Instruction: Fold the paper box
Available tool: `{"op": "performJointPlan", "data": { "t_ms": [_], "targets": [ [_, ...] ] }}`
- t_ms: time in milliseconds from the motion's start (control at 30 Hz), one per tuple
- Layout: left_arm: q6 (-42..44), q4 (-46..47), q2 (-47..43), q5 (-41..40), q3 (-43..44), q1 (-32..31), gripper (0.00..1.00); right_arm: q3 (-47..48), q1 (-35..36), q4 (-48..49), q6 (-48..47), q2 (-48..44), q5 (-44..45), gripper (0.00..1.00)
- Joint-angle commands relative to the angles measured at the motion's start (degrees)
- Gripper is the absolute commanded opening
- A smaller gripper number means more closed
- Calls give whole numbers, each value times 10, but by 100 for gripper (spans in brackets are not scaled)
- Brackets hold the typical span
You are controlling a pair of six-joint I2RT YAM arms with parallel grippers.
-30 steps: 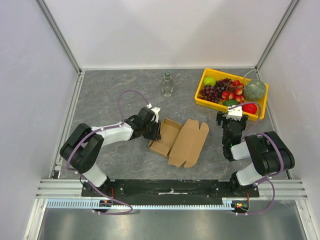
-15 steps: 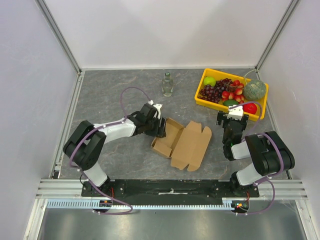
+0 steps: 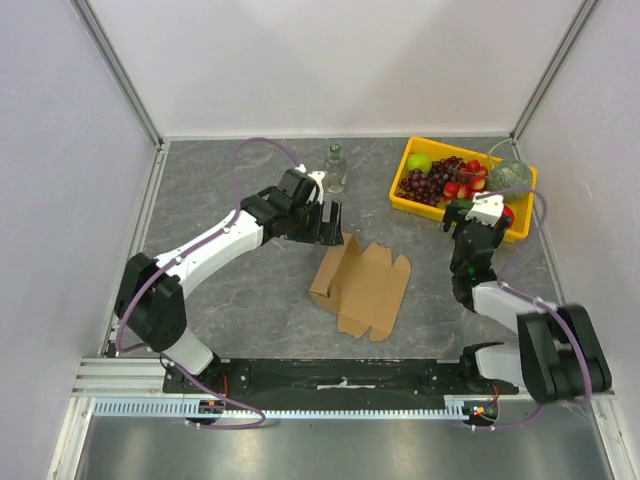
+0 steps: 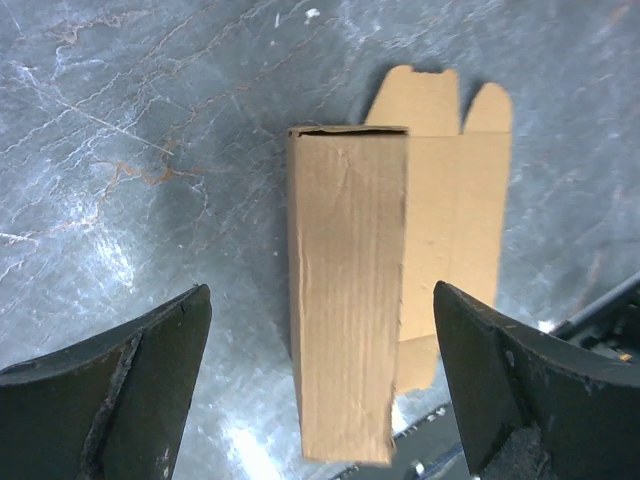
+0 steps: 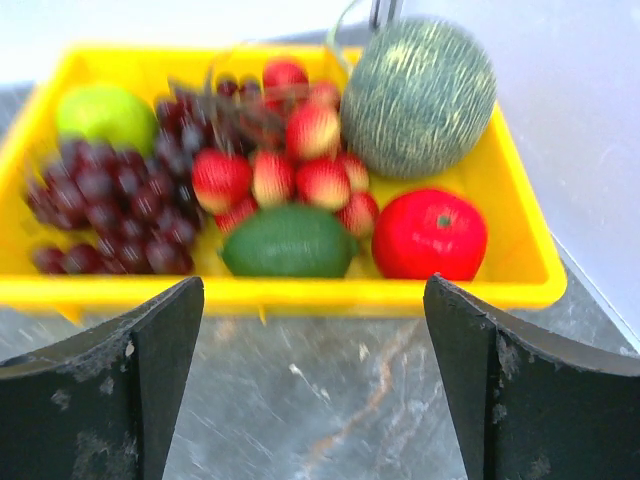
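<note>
The paper box (image 3: 365, 288) is brown cardboard, lying partly folded at the middle of the table. Its left long wall (image 3: 327, 272) stands up, and its flap panel with tabs lies flat to the right. In the left wrist view the upright wall (image 4: 345, 300) shows from above with the flat panel (image 4: 455, 215) beside it. My left gripper (image 3: 334, 224) hangs open above and just beyond the box's far left corner, holding nothing (image 4: 320, 292). My right gripper (image 3: 474, 216) is open and empty by the yellow tray, away from the box (image 5: 314, 300).
A yellow tray (image 3: 408, 200) of plastic fruit stands at the far right, with its front rim (image 5: 300, 296) right before the right gripper. A small clear bottle (image 3: 335, 168) stands at the back, close behind the left gripper. The black base rail (image 3: 340, 372) runs along the near edge.
My left gripper has opened, let go of the box's left wall and lifted back towards the bottle. The box has stayed in about the same place. My right arm has swung up towards the tray.
</note>
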Motion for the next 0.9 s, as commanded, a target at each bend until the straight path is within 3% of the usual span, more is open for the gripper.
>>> {"op": "performJointPlan", "data": {
  "t_ms": [0, 100, 200, 333, 600, 800, 867],
  "targets": [
    [-33, -102, -32, 16, 71, 1, 98, 83, -3, -194, 127, -126, 56, 98],
    [-26, -146, -25, 7, 119, 1, 99, 179, -2, -376, 272, -156, 118, 98],
    [-18, -179, -15, -4, 160, 1, 99, 294, -2, -531, 332, -146, 176, 98],
    [-5, -224, 20, -3, 224, 5, 100, 360, -9, -555, 312, -139, 191, 98],
    [16, -268, 86, 21, 320, 26, 100, 531, -156, -668, 323, -59, 24, 98],
    [25, -283, 111, 1, 350, 27, 100, 576, -281, -685, 343, -31, -163, 98],
    [31, -290, 119, -4, 360, 27, 100, 570, -299, -687, 360, -25, -187, 98]
  ]
}}
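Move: Below my open left hand stands the folded-up body of the paper box, some 3 cm back, 2 cm to the right and about 11 cm down. Its flat sheet of flaps lies about 9 cm to the right of the body and 3 cm nearer to me; the glass bottle is roughly 21 cm ahead of my left hand and 1 cm to the right. From my right hand the paper box is about 10 cm back and 34 cm left, with the yellow basket 13 cm ahead, 1 cm left. Already clear of the paper box, I lift both hands away from it, empty and wide open. My left hand rises nearly 9 cm, then eases about 3 cm forward while sinking slightly. My right hand climbs fast, some 20 cm, then swings about 11 cm farther right as it levels off, rolling left side up some 30 degrees and turning clockwise about 25 degrees. ##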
